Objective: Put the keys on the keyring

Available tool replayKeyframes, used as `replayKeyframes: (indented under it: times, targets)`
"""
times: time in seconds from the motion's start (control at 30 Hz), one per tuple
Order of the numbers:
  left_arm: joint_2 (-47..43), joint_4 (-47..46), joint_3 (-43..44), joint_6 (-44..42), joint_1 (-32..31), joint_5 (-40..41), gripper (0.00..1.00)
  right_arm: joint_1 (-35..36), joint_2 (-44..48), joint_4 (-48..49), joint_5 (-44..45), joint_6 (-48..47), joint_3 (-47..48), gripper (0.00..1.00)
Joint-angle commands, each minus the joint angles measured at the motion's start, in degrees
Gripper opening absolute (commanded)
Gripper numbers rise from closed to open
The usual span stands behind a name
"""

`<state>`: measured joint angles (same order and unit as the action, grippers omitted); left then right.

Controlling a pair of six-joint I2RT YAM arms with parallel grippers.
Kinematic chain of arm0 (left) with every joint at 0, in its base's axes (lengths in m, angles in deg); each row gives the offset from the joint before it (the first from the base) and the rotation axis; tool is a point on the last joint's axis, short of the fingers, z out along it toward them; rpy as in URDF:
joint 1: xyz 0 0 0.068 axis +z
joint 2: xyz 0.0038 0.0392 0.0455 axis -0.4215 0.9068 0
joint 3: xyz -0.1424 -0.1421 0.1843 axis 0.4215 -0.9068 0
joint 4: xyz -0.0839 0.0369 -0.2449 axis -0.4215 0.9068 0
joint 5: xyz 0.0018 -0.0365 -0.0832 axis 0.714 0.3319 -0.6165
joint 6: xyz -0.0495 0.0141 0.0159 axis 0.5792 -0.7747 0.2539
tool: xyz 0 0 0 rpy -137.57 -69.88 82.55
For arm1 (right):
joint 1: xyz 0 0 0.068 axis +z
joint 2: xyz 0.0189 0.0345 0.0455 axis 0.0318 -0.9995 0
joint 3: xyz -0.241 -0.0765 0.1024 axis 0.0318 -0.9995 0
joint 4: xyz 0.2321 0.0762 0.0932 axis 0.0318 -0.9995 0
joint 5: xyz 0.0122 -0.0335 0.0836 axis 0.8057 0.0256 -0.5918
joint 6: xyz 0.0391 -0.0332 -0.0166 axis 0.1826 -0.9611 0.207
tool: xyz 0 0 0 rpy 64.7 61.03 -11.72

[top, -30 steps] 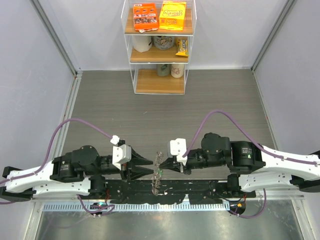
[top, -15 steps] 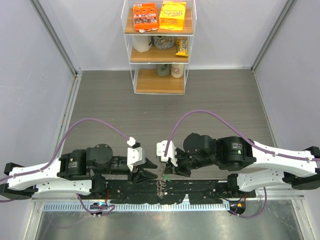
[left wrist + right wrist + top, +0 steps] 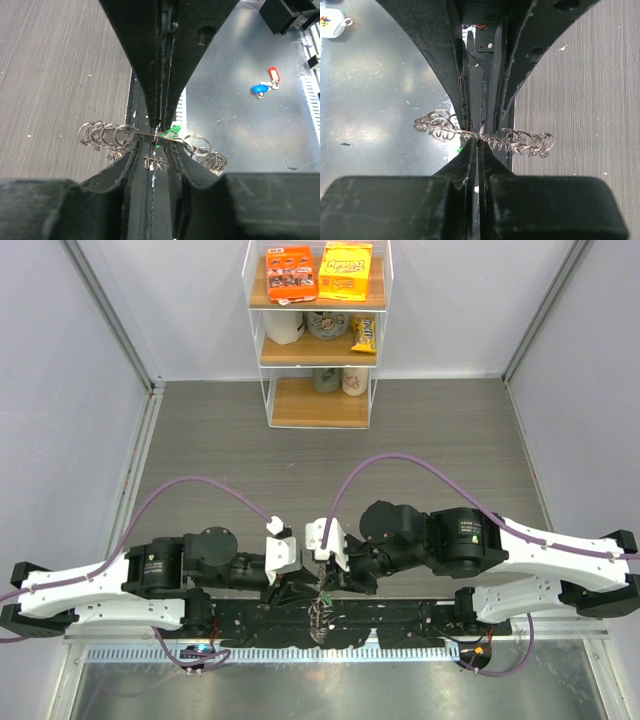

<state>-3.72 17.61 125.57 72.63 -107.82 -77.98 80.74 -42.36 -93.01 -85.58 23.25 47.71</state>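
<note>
The keyring (image 3: 107, 135) is a silvery wire hoop strung with many small metal loops. Seen edge-on, it hangs between my two grippers over the table's near edge (image 3: 318, 612). My right gripper (image 3: 479, 140) is shut, pinching the hoop's wire (image 3: 525, 137) at its middle. A key with a bright green head (image 3: 172, 131) sits right beside those fingertips, a green sliver (image 3: 460, 148) in the right wrist view. My left gripper (image 3: 154, 142) faces it tip to tip. Its jaws stand a little apart, the wire lies across their tips, and some loops sit in the gap.
A blue tag (image 3: 259, 90) and a red tag (image 3: 273, 75) lie on the shiny metal sheet below the table edge. A white tag (image 3: 334, 26) lies there too. A black rail (image 3: 400, 620) runs along the near edge. A white-framed shelf unit (image 3: 318, 330) with snacks stands at the back.
Both arms have swung inward, the left to the right and the right to the left. The grippers now meet tip to tip at the keyring. The left jaws have narrowed.
</note>
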Motion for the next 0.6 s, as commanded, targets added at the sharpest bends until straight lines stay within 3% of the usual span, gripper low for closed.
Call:
replayKeyframes:
  times: [0.0,0.23,0.4,0.57]
  targets:
    - [-0.22,-0.96,2.11,-1.13,-0.25,-1.21,0.28,0.40,-0.55,2.48,-1.41,0.65,3.55,0.06]
    - [1.02,-0.43,2.46,-1.66,-0.17,-1.21,0.17,0.40,-1.43,2.48,-1.76,0.48,4.34,0.06]
    - [2.33,0.18,2.81,-2.01,-0.25,-1.30,0.00,0.41,-1.61,2.49,-2.11,0.30,4.86,0.06]
    - [3.83,0.36,3.43,-2.36,-0.25,-0.51,0.00,0.41,-1.96,2.83,-3.07,0.22,4.87,0.06]
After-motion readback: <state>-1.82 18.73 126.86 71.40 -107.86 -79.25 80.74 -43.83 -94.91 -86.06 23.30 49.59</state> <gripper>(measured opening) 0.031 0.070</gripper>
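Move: The keyring, already pinched in the right fingertips, spreads forward and back from them; its gripped part lies about 1 cm to the left hand's right, level in depth and some 1 cm lower, between its half-open fingers. The green key hangs close by, about 2 cm back, 2 cm to the left hand's right and 3 cm below. From the right hand, the keyring is right at the fingertips. The keyring's thin metal at the right fingertips is what the left fingers shut on: they close from about a third open to almost shut and pinch it there, tip to tip with the right hand. The left hand stays nearly in place, easing back and down less than half a centimetre. The right keeps its closed grip, shifting no more than about half a centimetre. ##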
